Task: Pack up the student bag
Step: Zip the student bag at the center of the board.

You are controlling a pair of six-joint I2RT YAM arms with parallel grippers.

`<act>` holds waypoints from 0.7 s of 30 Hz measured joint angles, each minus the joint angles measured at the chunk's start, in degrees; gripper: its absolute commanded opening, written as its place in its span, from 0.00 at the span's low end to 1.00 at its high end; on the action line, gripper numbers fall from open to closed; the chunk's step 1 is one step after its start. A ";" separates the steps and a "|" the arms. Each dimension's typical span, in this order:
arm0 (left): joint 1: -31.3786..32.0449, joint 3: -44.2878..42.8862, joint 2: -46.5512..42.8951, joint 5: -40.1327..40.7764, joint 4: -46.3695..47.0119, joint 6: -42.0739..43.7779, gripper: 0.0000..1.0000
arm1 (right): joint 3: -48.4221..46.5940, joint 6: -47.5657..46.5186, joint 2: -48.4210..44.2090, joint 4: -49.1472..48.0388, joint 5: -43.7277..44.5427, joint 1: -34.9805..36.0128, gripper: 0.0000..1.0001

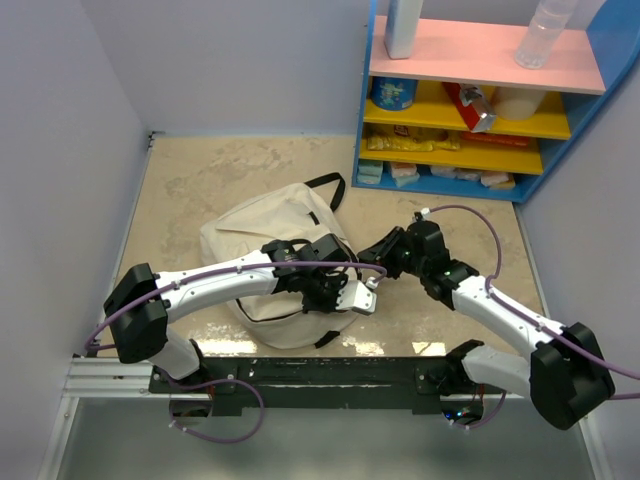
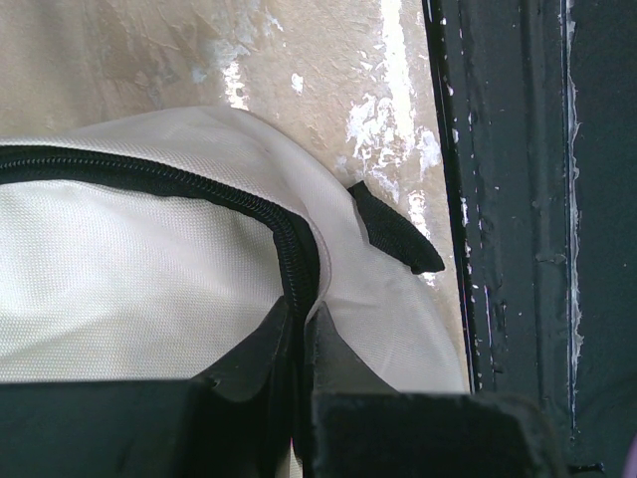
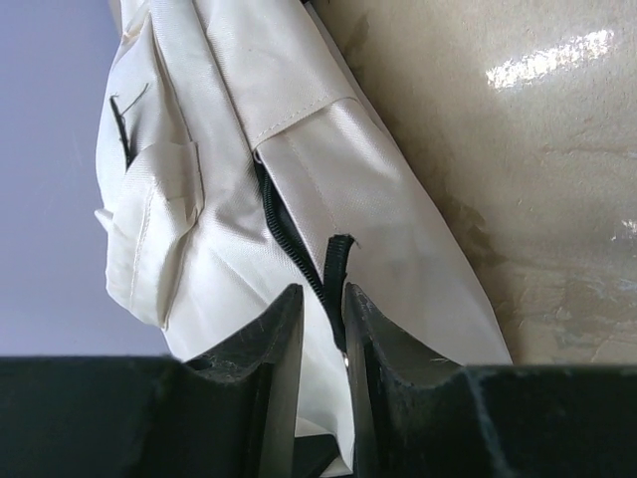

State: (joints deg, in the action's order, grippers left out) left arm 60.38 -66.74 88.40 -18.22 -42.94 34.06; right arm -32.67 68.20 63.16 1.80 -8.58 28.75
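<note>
The student bag (image 1: 262, 232), beige with black zipper trim, lies on the tan tabletop between both arms. My left gripper (image 1: 343, 296) reaches over its near right corner. In the left wrist view this gripper (image 2: 302, 317) is shut on the bag's black zipper edge (image 2: 149, 169), with beige fabric (image 2: 119, 269) on both sides. My right gripper (image 1: 373, 264) is at the bag's right side. In the right wrist view its jaws (image 3: 322, 294) stand a narrow gap apart around a black zipper pull strap (image 3: 336, 267), which lies against the right finger. The bag (image 3: 328, 149) shows above the jaws in that view.
A blue shelf unit (image 1: 375, 110) with pink and yellow shelves, holding packets and a clear bottle (image 1: 545, 35), stands at the back right. Grey walls close in both sides. The black mounting rail (image 1: 320, 375) runs along the near edge, close to the bag's corner (image 2: 518, 199).
</note>
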 measured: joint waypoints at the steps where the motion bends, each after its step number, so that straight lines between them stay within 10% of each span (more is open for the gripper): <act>1: 0.00 0.00 0.00 0.00 0.00 0.00 0.00 | 0.00 0.02 0.42 -0.33 0.00 0.00 0.27; 8: 0.00 0.00 0.00 0.00 0.00 0.00 0.00 | -0.11 -0.20 2.34 -0.57 0.00 0.00 0.30; 21: 0.00 0.00 0.00 0.02 0.02 0.00 0.00 | -0.22 -0.35 2.29 -0.98 0.04 0.00 0.00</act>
State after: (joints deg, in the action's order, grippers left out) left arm 60.38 -66.74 88.40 -18.20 -42.92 34.06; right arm -32.88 67.85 65.45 0.82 -8.54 28.75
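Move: At the right fingertips stands the black zipper pull, practically between the open pads, about 1 cm ahead and 1 cm below the hand point. The zipper stretch pinched by the left gripper lies some 13 cm back and 13 cm to the left of the right hand; the bag's black strap loop lies roughly 17 cm ahead and 8 cm to the left, lower down. From the left hand the pull is about 13 cm ahead and 13 cm to its right. Sinking about 1 cm so the fingertips sit a little deeper around the zipper pull, the right hand then stays put with its wrist unturned and closes its partly open fingers until they shut, pinching the upright black pull from both sides. The left hand stays still, keeping its pinch on the zipper farther along towards the robot. ##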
